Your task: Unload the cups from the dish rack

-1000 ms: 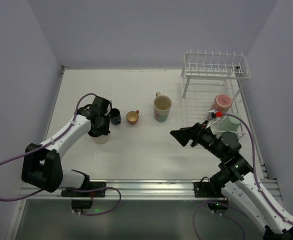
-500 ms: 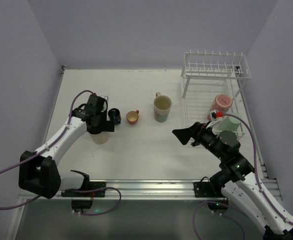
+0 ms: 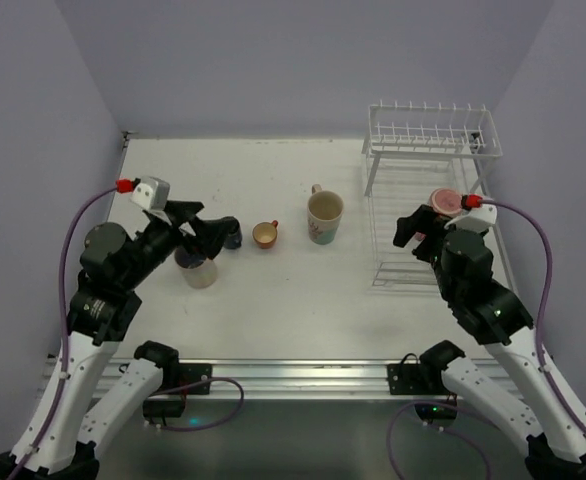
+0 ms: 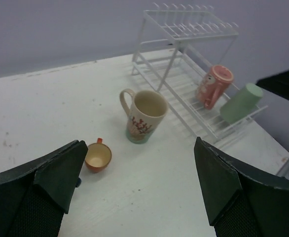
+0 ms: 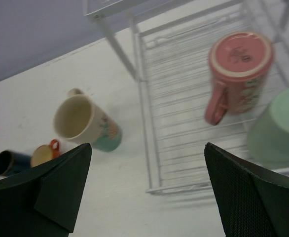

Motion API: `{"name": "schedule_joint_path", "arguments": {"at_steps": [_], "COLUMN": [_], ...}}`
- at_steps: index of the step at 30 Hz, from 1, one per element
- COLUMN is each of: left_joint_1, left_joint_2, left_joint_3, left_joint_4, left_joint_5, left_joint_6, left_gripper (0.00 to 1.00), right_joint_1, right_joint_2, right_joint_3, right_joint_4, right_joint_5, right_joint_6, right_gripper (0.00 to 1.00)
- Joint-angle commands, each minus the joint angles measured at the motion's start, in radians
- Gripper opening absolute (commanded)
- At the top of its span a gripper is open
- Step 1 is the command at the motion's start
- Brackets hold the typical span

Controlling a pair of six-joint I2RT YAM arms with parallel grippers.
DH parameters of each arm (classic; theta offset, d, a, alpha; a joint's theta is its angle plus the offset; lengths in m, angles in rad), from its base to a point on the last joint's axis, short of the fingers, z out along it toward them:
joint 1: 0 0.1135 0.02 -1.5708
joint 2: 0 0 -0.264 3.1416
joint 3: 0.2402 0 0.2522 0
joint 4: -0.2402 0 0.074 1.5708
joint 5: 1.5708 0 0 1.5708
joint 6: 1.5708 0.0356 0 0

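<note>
The white wire dish rack (image 3: 428, 138) stands at the back right. On its lower shelf lie a red-pink cup (image 4: 214, 85) and a light green cup (image 4: 240, 102). On the table stand a cream cup (image 3: 325, 215), a small orange-red cup (image 3: 265, 235), a dark blue cup (image 3: 234, 233) and a pale pink cup (image 3: 200, 272). My left gripper (image 3: 209, 232) hangs open and empty above the pale pink and dark blue cups. My right gripper (image 3: 414, 228) is open and empty over the rack's lower shelf (image 5: 154, 113), short of the red-pink cup (image 5: 238, 66) and green cup (image 5: 277, 131).
Grey walls close the table on the left, back and right. A metal rail (image 3: 293, 375) runs along the near edge between the arm bases. The rack's upper shelf (image 4: 194, 27) with upright prongs overhangs the lower one.
My left gripper opened, left the pale pink cup standing on the table, then rose and drew back. My right arm swung from facing left round toward the rack.
</note>
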Motion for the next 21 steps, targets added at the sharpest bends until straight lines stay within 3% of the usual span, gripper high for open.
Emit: {"name": "schedule_joint_path", "arguments": {"at_steps": [1,5,8,12,16,21], "left_joint_1": [-0.004,-0.094,-0.198,-0.284,-0.332,-0.375], "left_joint_2": [-0.06,-0.131,-0.183,-0.232,-0.234,-0.243], "left_joint_3": [-0.176,-0.235,-0.264,-0.334,-0.307,-0.31], "left_joint_4": [0.152,0.151,0.144,0.151,0.083,0.08], "left_joint_5": [0.259,0.224,0.186,0.12,0.002,-0.011], "left_joint_6": [-0.044,0.037,0.075,0.077,0.106,0.109], "left_gripper": [1.0,1.0,1.0,1.0,1.0,1.0], "right_joint_1": [-0.049,-0.286,-0.386,-0.464,-0.515,-0.606], "right_joint_2": [0.067,0.128,0.189,0.33,0.402,0.458], "right_joint_3": [0.066,0.076,0.079,0.092,0.079,0.068], "right_joint_4": [-0.113,-0.11,-0.104,-0.101,-0.066,-0.006], "right_joint_5": [0.351,0.289,0.252,0.15,0.102,0.01], "right_joint_6": [-0.089,-0.127,-0.16,-0.153,-0.146,-0.149], "right_gripper": [0.99,0.99,0.99,0.99,0.99,0.99]}}
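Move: Lying in the rack's lower tier, the green cup is about 19 cm to the right hand's right, 8 cm ahead and some 16 cm below it. The pink mug beside it is about 16 cm ahead of that hand, 13 to its right and at similar depth; the big coral mug stands on the table 14 cm ahead, 15 to its left and 20 below. From the left hand the green cup is roughly 59 cm to the right, 8 ahead and 24 lower. Swinging about 16 cm to its right, then sinking some 10 cm with a slight reach forward, the right hand comes down towards the end of the green cup. Its wrist turns clockwise and tips the fingers down some 30 degrees, the fingers staying wide open around the line to the cup. Meanwhile the empty, open left hand withdraws back, down and to the right, turning clockwise, then holds still. ##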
